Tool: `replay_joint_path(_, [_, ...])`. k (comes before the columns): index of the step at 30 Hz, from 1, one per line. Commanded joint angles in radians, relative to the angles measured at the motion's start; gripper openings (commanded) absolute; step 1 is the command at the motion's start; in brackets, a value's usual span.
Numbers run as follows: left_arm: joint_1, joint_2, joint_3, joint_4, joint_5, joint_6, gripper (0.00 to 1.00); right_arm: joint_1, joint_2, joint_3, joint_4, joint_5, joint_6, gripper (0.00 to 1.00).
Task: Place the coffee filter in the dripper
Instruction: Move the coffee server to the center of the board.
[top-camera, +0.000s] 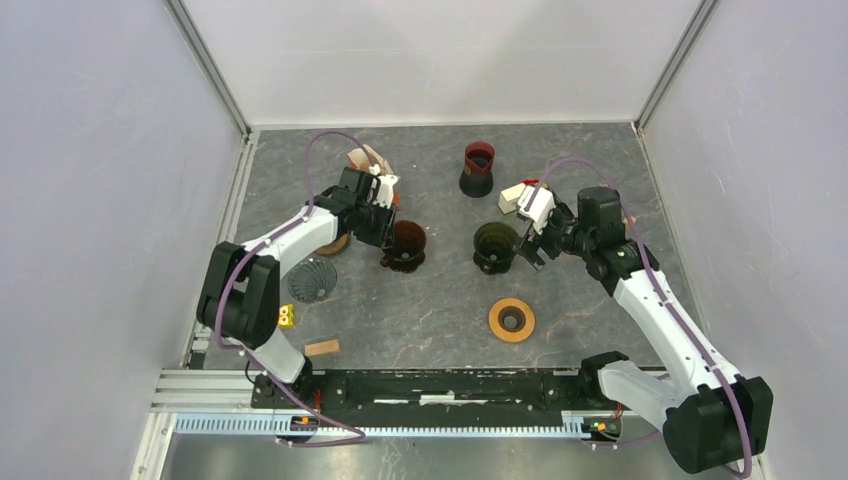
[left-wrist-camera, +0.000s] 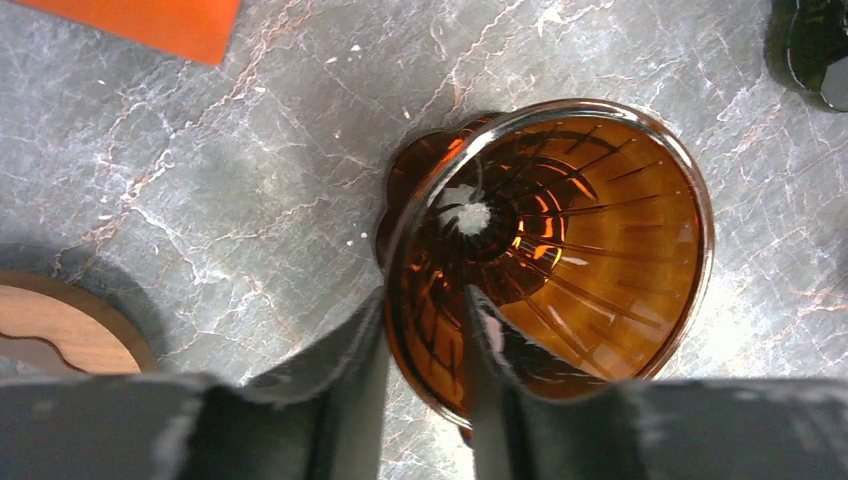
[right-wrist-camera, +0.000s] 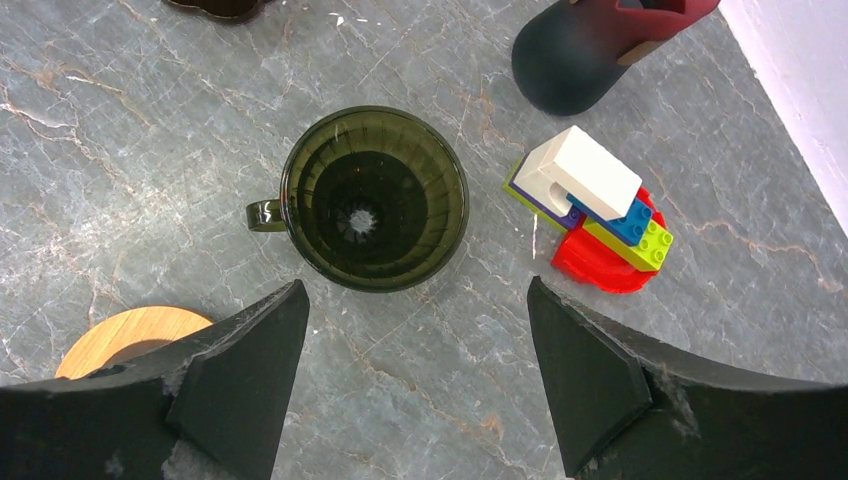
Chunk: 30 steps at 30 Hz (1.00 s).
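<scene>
An amber ribbed dripper (left-wrist-camera: 600, 230) stands on the grey stone table, left of centre (top-camera: 405, 245). My left gripper (left-wrist-camera: 425, 300) straddles its near rim, one finger outside the wall and one inside the cone. The jaws are partly closed, with a gap still showing beside the wall. A tan and white paper piece, seemingly the coffee filter (top-camera: 366, 158), stands behind the left wrist. My right gripper (right-wrist-camera: 418, 285) hangs wide open and holds nothing, just short of a dark green dripper (right-wrist-camera: 375, 197) with a small handle (top-camera: 495, 246).
A grey ribbed cone (top-camera: 313, 280) and a wooden ring (left-wrist-camera: 60, 325) lie at the left. A wooden ring (top-camera: 511, 320) sits front centre, a dark red cup (top-camera: 479, 168) at the back. Toy bricks (right-wrist-camera: 590, 205) lie right of the green dripper. A wooden block (top-camera: 322, 348) lies at the front left.
</scene>
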Motion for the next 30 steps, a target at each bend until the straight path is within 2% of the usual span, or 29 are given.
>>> replay_joint_path(1, [-0.020, -0.014, 0.022, 0.030, 0.038, -0.039, 0.33, -0.012, -0.028, -0.016, 0.042, -0.015, 0.016, 0.87])
replay_joint_path(7, [-0.061, -0.077, -0.005, 0.003, 0.094, -0.022, 0.13, -0.019, -0.032, -0.030, 0.053, -0.018, 0.019, 0.88])
replay_joint_path(11, [-0.101, -0.116, -0.030, -0.019, 0.119, -0.005, 0.05, -0.020, -0.036, -0.050, 0.050, -0.024, 0.004, 0.89])
replay_joint_path(18, [-0.146, -0.118, -0.011, -0.130, 0.195, -0.001, 0.02, -0.018, -0.028, -0.045, -0.100, -0.062, -0.101, 0.89])
replay_joint_path(23, [-0.164, -0.100, -0.012, -0.139, 0.228, -0.027, 0.02, -0.018, -0.023, -0.045, -0.223, -0.070, -0.189, 0.89])
replay_joint_path(27, [-0.171, -0.076, -0.007, -0.118, 0.227, -0.043, 0.06, -0.002, -0.010, -0.071, -0.300, -0.081, -0.244, 0.89])
replay_joint_path(30, [-0.172, -0.053, 0.006, -0.109, 0.216, -0.050, 0.09, 0.029, 0.002, -0.106, -0.296, -0.055, -0.243, 0.90])
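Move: The amber dripper (this step's coffee server) stands with its middle about 4 cm right of my left hand and 4 cm below it, its left rim between the fingers. From that hand the dark wooden ring lies some 15 cm left, 3 cm ahead; the orange filter box 14 cm ahead, 2 cm left. My right hand has the light wooden ring about 11 cm back, 6 cm left and 18 cm below, and the green dripper 2 cm ahead, 9 cm left, 15 cm below. I shut my left fingers on the amber dripper's left rim, one pad inside and one outside, rising about 2 cm, then draw it back some 8 cm and 6 cm to the right towards the open middle of the board, turning about 15 degrees clockwise. My empty right hand, still wide open, waits, then sinks and backs about 5 cm each way towards the light wooden ring, tipping down. ##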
